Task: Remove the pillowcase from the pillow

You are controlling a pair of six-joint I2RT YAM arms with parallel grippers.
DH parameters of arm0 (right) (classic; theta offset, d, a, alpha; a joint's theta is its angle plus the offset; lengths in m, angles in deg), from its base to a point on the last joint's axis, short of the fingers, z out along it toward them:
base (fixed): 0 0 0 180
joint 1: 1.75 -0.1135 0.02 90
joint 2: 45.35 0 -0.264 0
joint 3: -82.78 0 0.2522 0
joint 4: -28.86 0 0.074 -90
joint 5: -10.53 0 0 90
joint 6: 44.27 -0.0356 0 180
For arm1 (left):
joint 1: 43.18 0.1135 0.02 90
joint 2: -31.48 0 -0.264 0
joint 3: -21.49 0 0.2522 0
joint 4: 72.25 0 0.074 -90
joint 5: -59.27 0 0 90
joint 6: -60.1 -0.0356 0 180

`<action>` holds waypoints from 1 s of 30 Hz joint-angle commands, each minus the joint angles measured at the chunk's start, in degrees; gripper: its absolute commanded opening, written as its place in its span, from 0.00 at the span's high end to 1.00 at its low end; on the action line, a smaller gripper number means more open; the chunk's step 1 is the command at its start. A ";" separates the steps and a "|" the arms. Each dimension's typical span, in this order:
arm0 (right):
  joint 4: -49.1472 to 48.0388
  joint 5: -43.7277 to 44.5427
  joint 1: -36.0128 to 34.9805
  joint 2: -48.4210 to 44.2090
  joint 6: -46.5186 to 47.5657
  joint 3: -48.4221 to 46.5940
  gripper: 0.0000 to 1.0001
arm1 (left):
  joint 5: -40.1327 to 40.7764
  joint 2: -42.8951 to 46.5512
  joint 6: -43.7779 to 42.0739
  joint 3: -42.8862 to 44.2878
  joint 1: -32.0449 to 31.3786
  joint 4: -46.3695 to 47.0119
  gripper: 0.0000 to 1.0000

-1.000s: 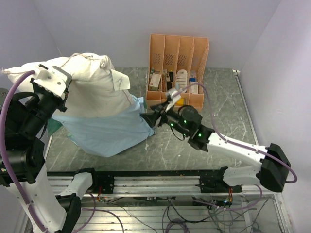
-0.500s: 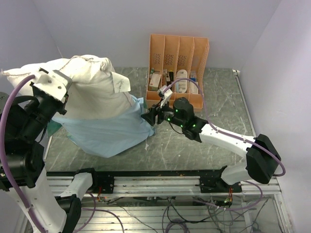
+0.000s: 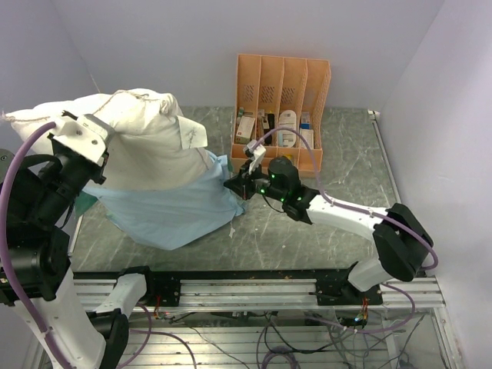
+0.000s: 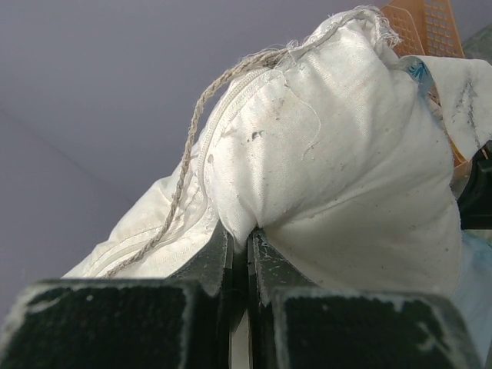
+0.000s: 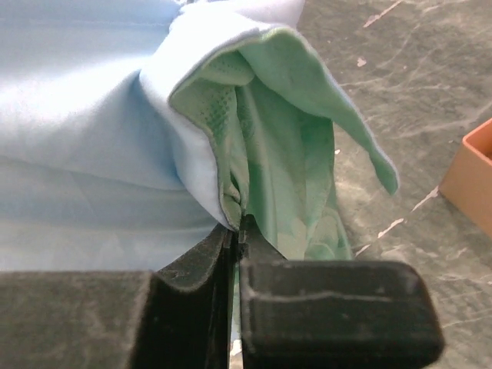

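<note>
The plump off-white pillow (image 3: 142,134) is lifted at the left, its lower part still inside the light blue pillowcase (image 3: 169,211). My left gripper (image 4: 247,234) is shut on a pinch of the pillow's fabric (image 4: 346,154) near its seam, high at the left (image 3: 77,142). My right gripper (image 5: 238,227) is shut on the pillowcase's right corner (image 5: 231,154), where the mint-green inner face (image 5: 284,161) folds out. From above, this gripper (image 3: 234,184) sits at the cloth's right edge, low over the table.
An orange file rack (image 3: 282,108) holding small boxes stands just behind my right arm (image 3: 338,211). The grey marbled table (image 3: 354,154) extends right. A metal rail (image 3: 254,288) runs along the near edge. Walls close in on the left and right.
My right gripper has closed on the pillowcase's corner, and its arm has swung a little left toward the cloth. The left gripper still holds the pillow up.
</note>
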 commanded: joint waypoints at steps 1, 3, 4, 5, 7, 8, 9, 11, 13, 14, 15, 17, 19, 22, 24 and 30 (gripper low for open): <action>-8.37 0.83 0.31 -2.63 -3.35 8.00 1.00 | -0.27 0.73 -0.55 0.90 0.15 4.60 0.93; -11.78 3.17 0.23 -3.38 -5.32 12.65 1.00 | 0.31 0.61 -0.49 0.93 0.17 4.86 0.93; -13.50 4.71 0.30 -3.39 -6.46 16.66 1.00 | 0.73 0.54 -0.34 1.01 0.14 5.06 0.93; -15.38 6.42 0.27 -3.00 -7.70 19.44 1.00 | 1.20 0.41 -0.12 1.12 0.17 5.32 0.93; -17.14 10.28 0.16 -0.84 -10.69 23.46 1.00 | 2.48 -0.05 0.56 1.51 0.22 5.68 0.93; -17.16 11.81 -0.07 0.50 -11.22 24.53 1.00 | 3.15 -0.36 1.15 1.91 0.27 5.74 0.93; -16.91 12.86 -0.43 1.53 -11.42 25.31 1.00 | 3.58 -0.67 1.58 2.37 0.27 5.72 0.93; -16.29 13.53 -1.41 1.80 -10.56 25.99 1.00 | 3.52 -0.98 1.94 2.88 0.22 5.29 0.93; -13.05 13.73 -2.15 -0.99 -8.64 24.61 0.98 | 2.37 -0.62 1.98 2.48 0.22 5.16 0.93; -10.49 13.59 -2.43 -3.39 -7.43 22.73 0.89 | 1.57 -0.35 2.22 2.06 0.25 5.12 0.93; -6.06 13.06 -2.64 -6.88 -5.97 20.46 0.82 | 0.68 -0.30 2.59 1.84 0.28 4.80 0.93; 0.63 11.24 -3.12 -12.41 -2.49 13.34 0.69 | -1.61 -0.56 3.64 1.91 0.23 3.31 0.93; 7.22 9.07 -3.50 -16.06 -0.04 3.95 0.49 | -4.39 -0.83 4.76 1.84 0.25 2.34 0.93; 12.30 3.59 -3.73 -17.95 3.25 -11.37 0.24 | -8.65 -0.27 6.19 0.35 0.28 2.33 0.93; 11.75 -0.93 -4.06 -17.99 5.77 -18.56 0.20 | -11.14 0.02 6.85 -0.25 0.33 2.03 0.93; 13.96 -17.51 -4.35 -9.94 7.16 -36.63 0.05 | -14.80 0.05 5.91 -1.17 1.38 -0.62 0.93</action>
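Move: The pillowcase hem is already pinched between the right hand's pads; the rest of the case lies some 18 cm to the left, 5 cm back and 8 cm lower. The pillow's middle is about 16 cm to the left, level with this hand front to back, and 14 cm higher; the organizer is roughly 24 cm ahead, 17 cm right and 14 cm below. From the left hand, which still grips the pillow's top, that hem is about 10 cm ahead, 22 cm right and 33 cm down. Keeping its pinch on the pillowcase hem, the right hand drags it down about 10 cm towards the table, drawing back and to the right a little, then opens wide to let go and shoots up over 40 cm, easing back and tilting its fingers upward. The left hand keeps hold of the pillow, shifting about 3 cm right with a slight clockwise turn. ##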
